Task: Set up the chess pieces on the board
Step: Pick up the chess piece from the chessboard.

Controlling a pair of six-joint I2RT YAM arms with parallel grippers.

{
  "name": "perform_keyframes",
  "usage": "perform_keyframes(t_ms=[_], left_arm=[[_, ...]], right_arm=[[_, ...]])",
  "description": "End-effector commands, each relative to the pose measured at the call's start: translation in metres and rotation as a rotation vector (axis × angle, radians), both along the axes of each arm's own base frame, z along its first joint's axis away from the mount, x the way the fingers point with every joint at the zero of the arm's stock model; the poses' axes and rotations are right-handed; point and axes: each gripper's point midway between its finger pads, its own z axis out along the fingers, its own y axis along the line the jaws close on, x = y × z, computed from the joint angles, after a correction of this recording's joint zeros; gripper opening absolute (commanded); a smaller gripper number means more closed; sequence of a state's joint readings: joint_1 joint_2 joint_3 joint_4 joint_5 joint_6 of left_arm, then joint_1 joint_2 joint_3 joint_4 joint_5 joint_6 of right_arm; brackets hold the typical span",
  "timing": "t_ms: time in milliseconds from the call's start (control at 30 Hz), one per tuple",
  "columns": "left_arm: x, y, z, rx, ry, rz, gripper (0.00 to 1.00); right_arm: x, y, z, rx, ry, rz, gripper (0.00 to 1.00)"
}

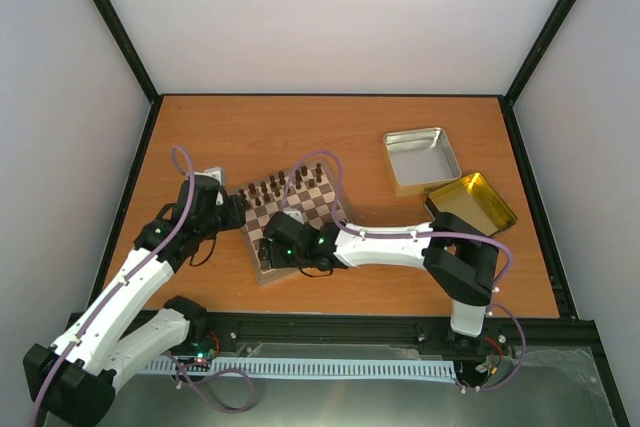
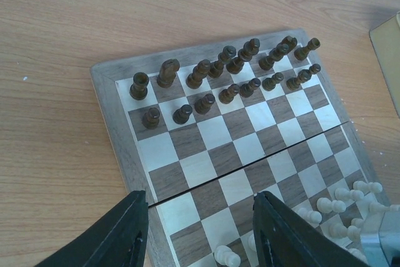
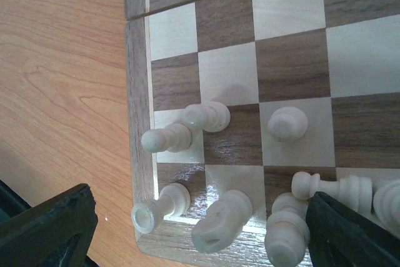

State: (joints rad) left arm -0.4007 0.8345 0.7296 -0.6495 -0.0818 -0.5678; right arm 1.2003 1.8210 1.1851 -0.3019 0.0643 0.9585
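The board (image 1: pixel 322 205) lies on the table left of centre. In the left wrist view its pale rim (image 2: pixel 103 92) shows, and cream chess pieces (image 2: pixel 340 204) crowd its near right corner. My left gripper (image 2: pixel 200 232) hovers over the board's near left edge, open, with a cream pawn (image 2: pixel 226 256) standing below the gap. My right gripper (image 3: pixel 200 236) is open wide over the board's corner (image 3: pixel 140 123). Between its fingers are a rook (image 3: pixel 159 207), a bishop (image 3: pixel 222 220) and another cream piece (image 3: pixel 287 232). Two pawns (image 3: pixel 187 126) and one more (image 3: pixel 287 123) stand further in. Nothing is gripped.
Dark brown chessmen (image 2: pixel 225 73) fill the board's two far rows. A silver tin (image 1: pixel 420 159) and its gold-lined lid (image 1: pixel 475 202) lie at the right. A small white camera mount sits on the left arm's wrist. Walls close in the table on three sides.
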Motion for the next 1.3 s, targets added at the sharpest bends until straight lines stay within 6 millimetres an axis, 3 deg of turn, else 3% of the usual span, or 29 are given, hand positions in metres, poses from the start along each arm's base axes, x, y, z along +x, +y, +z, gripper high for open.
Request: perform_keyframes(t_ms=[0,367,733,833,1000,1267], left_arm=[[0.005,0.003,0.008,-0.017,-0.035,0.026,0.47],[0.005,0.003,0.008,-0.017,-0.038,0.027,0.47],[0.005,0.005,0.010,-0.016,-0.045,0.035,0.47],[0.004,0.005,0.010,-0.018,-0.047,0.036,0.47],[0.005,0.004,0.009,-0.018,-0.043,0.032,0.47],[0.005,0.003,0.009,-0.019,-0.043,0.029,0.47]], right_arm=[[0.007,0.000,-0.002,-0.035,-0.029,-0.031,0.91],[0.012,0.002,0.006,-0.045,-0.053,-0.034,0.89],[0.007,-0.026,0.047,-0.023,-0.114,-0.027,0.62],[0.011,-0.041,0.053,-0.060,-0.154,-0.055,0.60],[0.021,-0.066,0.037,-0.194,-0.180,-0.095,0.60],[0.025,-0.058,0.019,-0.267,-0.182,-0.043,0.47]])
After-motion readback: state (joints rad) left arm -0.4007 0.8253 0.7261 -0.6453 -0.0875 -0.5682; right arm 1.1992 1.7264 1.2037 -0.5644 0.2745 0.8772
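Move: Straight under and ahead of the wide-open right hand is the white end of the board. The lying white pawn is roughly 2 cm ahead of that hand, 4 cm to its right and 3 cm below. A standing bishop is about 2 cm to the left of the lying pawn and 1 cm nearer; a standing pawn is 2 cm farther out and 2 cm left of it, and a tall white piece is 2 cm to its right. From the left hand the lying pawn is some 4 cm back, 12 cm right and 13 cm below. Easing forward barely a centimetre first, the empty right hand then rises about 6 cm clear of the white pieces and swings right while its fingers narrow from wide to half open. Still going right, some 6 cm in all, it sinks about 4 cm towards the lying pawn, the fingers turning more steeply downward by about 15 degrees. ##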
